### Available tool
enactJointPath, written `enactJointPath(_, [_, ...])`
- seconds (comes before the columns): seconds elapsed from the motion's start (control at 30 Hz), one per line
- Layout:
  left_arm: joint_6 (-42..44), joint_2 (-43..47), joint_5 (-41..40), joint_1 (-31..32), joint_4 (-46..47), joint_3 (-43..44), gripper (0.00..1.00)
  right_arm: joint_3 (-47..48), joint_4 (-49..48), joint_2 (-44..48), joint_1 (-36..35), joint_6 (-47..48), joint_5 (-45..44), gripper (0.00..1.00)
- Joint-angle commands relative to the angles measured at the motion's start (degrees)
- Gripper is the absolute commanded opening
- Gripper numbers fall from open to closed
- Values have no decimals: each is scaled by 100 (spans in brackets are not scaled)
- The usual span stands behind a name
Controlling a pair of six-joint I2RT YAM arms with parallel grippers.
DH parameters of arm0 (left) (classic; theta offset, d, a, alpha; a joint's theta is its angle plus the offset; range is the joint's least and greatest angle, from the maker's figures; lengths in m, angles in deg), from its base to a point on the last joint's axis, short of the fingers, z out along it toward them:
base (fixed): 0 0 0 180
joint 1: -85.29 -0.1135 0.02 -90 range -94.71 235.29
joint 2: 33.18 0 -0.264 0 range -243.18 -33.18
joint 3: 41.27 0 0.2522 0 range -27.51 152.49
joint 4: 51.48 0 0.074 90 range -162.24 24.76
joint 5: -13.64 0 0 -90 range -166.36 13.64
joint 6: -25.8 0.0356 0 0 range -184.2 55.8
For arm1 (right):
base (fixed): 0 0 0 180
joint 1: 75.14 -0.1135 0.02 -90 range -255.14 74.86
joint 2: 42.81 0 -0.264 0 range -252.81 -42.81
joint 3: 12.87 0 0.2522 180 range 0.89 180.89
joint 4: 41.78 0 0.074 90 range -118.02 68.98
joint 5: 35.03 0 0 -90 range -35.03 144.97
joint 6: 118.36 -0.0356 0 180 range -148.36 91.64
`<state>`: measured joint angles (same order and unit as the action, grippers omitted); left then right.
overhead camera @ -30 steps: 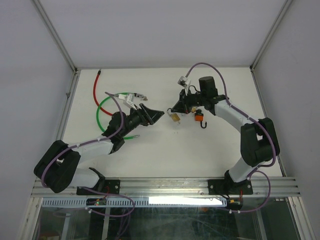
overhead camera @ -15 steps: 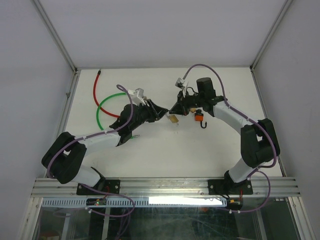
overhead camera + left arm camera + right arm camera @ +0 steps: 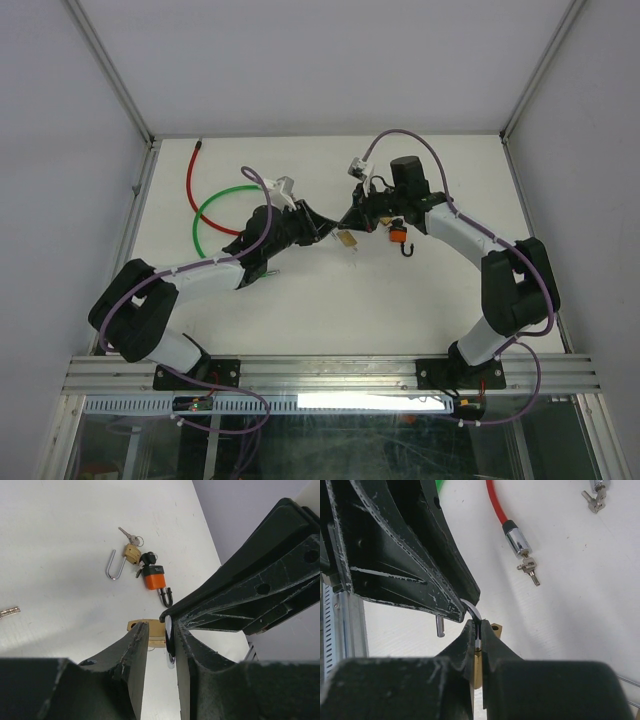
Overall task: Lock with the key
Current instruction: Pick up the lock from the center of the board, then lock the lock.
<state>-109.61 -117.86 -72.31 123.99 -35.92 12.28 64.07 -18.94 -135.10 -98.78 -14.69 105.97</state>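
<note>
A brass padlock (image 3: 347, 240) hangs mid-table with its shackle (image 3: 474, 611) swung open. My right gripper (image 3: 479, 626) is shut on one leg of that shackle, the brass body (image 3: 477, 669) showing between its fingers. My left gripper (image 3: 159, 630) reaches in from the left, meeting the right gripper (image 3: 352, 222) in the top view. Its jaws straddle the shackle (image 3: 168, 630), which lies against one finger (image 3: 186, 650), with a gap to the other finger (image 3: 134, 652). A key sticks out of the bottom of this padlock.
An orange padlock (image 3: 154, 578) and a small brass padlock with open shackle and keys (image 3: 129, 555) lie just to the right. A red cable lock (image 3: 512, 536) with keys (image 3: 530, 571) and a green cable (image 3: 215, 215) lie at the back left. More keys (image 3: 595, 495) lie beyond.
My left gripper has travelled right to the padlock and its jaws have narrowed around the shackle. The right gripper shifted slightly left, still gripping.
</note>
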Motion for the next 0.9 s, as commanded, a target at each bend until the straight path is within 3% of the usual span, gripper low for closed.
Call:
enactJointPath(0.0, [196, -72, 221, 60, 71, 231, 28, 142, -240, 396, -27, 100, -12, 0])
enactJointPath(0.27, [278, -57, 383, 66, 173, 185, 28, 177, -204, 367, -30, 92, -213, 0])
enactJointPath(0.4, [317, -74, 481, 67, 247, 185, 17, 177, -196, 369, -35, 90, -144, 0])
enactJointPath(0.5, [346, -85, 558, 64, 310, 176, 0, 193, -159, 368, -32, 100, -74, 0])
enactJointPath(0.67, [424, 31, 653, 65, 677, 4, 0, 300, 74, 376, -5, 244, 218, 1])
enactJointPath(0.77, [484, 221, 508, 63, 1091, -279, 0, 335, 169, 451, 101, 272, 492, 18])
enactJointPath(0.87, [567, 503, 406, 68, 1436, -484, 0, 308, 190, 613, 279, 276, 881, 41])
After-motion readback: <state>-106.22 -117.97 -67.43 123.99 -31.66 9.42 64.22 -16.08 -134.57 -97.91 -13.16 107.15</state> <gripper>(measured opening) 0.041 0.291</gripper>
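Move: The brass padlock hangs by its shackle from the right fingertips. Its middle is about 2 cm back from the left hand, 2 cm to its right and 3 cm below, with the shackle between the half-closed left fingers. From the right hand it is 2 cm back, 1 cm left and 3 cm below. From the left hand, about 10 cm down on the table, the orange padlock lies 15 cm right and 3 ahead, the small padlock 12 right and 7 ahead, and the red cable's barrel 9 left and 4 ahead. Easing back about 1.5 cm in all and turning slightly clockwise, the left hand closes its fingers on the brass padlock's shackle and pinches it shut. The right hand first keeps its grip, shifting barely half a centimetre forward and down; once the left has hold, it comes back about 1 cm and opens a little, letting go of the shackle. ##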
